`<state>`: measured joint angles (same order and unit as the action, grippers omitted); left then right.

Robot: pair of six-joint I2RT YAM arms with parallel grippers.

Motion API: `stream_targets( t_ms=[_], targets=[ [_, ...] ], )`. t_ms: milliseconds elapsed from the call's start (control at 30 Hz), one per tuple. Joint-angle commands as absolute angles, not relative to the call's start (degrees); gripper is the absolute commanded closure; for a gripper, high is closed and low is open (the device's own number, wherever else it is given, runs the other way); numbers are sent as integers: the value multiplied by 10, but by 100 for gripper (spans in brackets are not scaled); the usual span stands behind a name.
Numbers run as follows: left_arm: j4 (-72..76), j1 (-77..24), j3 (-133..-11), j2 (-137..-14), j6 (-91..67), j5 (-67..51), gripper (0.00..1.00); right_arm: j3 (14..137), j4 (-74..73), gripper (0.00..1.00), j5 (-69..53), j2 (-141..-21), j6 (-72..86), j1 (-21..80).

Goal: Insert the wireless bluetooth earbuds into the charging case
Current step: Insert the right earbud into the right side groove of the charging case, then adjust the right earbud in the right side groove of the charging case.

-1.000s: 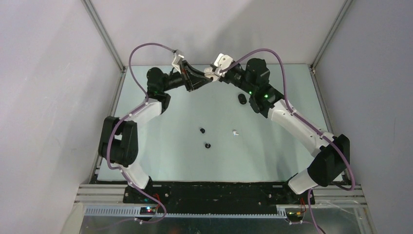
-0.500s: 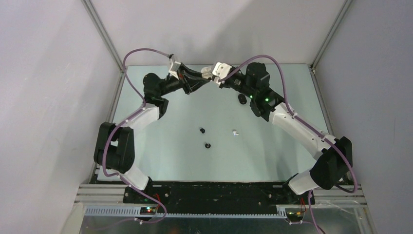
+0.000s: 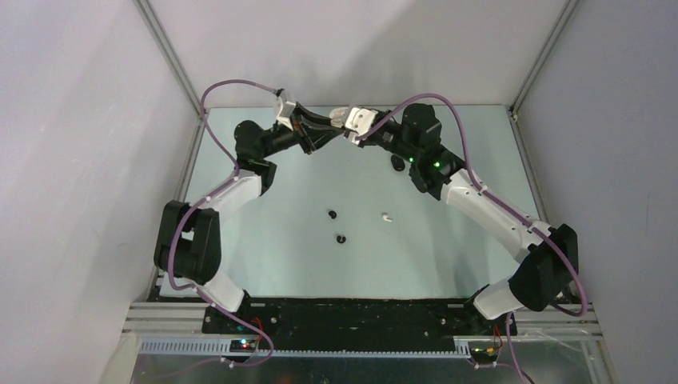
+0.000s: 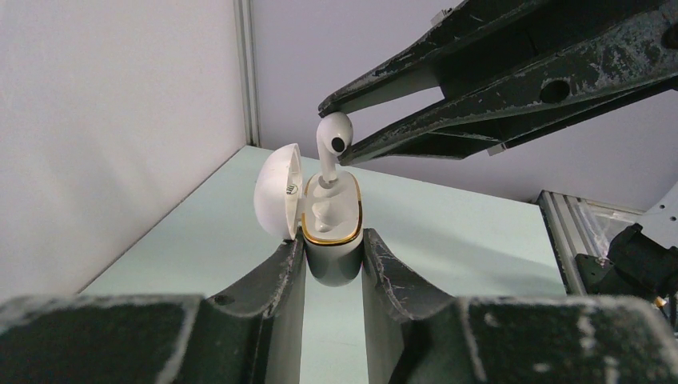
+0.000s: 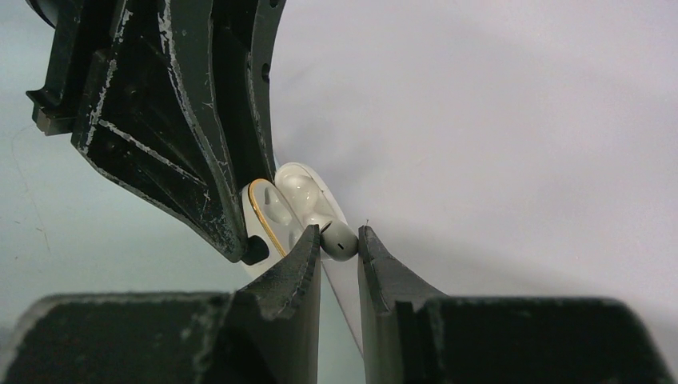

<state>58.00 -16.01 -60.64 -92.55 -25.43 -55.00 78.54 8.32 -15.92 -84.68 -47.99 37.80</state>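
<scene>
My left gripper [image 4: 332, 244] is shut on the lower body of a white charging case [image 4: 332, 228] with a gold rim, held upright in the air. Its lid [image 4: 276, 192] stands open to the left. My right gripper [image 5: 340, 236] is shut on the head of a white earbud [image 5: 339, 241]. That earbud [image 4: 332, 144] hangs stem-down, with the stem tip at the far socket of the case. The nearer socket shows as an empty moulded hollow. From above, both grippers meet at the case [image 3: 340, 117] over the far middle of the table.
On the table lie two black earbuds [image 3: 332, 214] [image 3: 341, 238] and one white earbud [image 3: 386, 217]. A black case [image 3: 397, 162] sits under the right arm's forearm. Grey walls stand close behind and on both sides.
Both grippers have hardly moved, staying together. The earbud and the case have stayed in the grips.
</scene>
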Motion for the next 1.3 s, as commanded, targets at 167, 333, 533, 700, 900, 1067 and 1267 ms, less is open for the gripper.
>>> stream_targets(
  t_ms=[167,333,533,700,900,1067,1267],
  targets=[
    [611,-163,-604,-901,-246,-536,100,776,78,100,-166,-828,-547,383],
    [612,-163,-606,-901,-245,-537,100,772,67,100,-179,-828,-569,385],
    [614,-163,-604,-900,-241,-540,100,772,63,92,-184,-829,-573,388],
    [617,-163,-605,-901,-235,-546,100,773,57,67,-180,-828,-567,387],
    [619,-163,-606,-903,-229,-551,100,792,49,56,-178,-833,-541,387],
    [619,-163,-606,-903,-227,-554,100,838,8,50,-178,-851,-498,383],
    [620,-162,-607,-905,-227,-555,100,969,-126,40,-203,-898,-423,358]
  ],
)
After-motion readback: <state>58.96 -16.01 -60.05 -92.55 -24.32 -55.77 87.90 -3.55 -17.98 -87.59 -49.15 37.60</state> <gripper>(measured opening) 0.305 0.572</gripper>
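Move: The right hand already holds the right earbud with its stem at the mouth of the case's right side groove; the groove's middle is about 2 cm below this hand, otherwise level with it. The open lid stands some 2 cm ahead and 2 cm below, and the empty left groove is roughly 2 cm left and 3 cm below. From the left hand, which grips the case, the right groove is about 3 cm to the right and 2 cm above. Still pinching the right earbud, the right hand pushes it down about 1 cm into the right side groove, rolling some 10 degrees counter-clockwise as seen from behind the hand. It then pauses, opens its fingers wide enough to let go of the earbud, and lifts about 1.5 cm. The left hand keeps its grip and holds the case in place. ##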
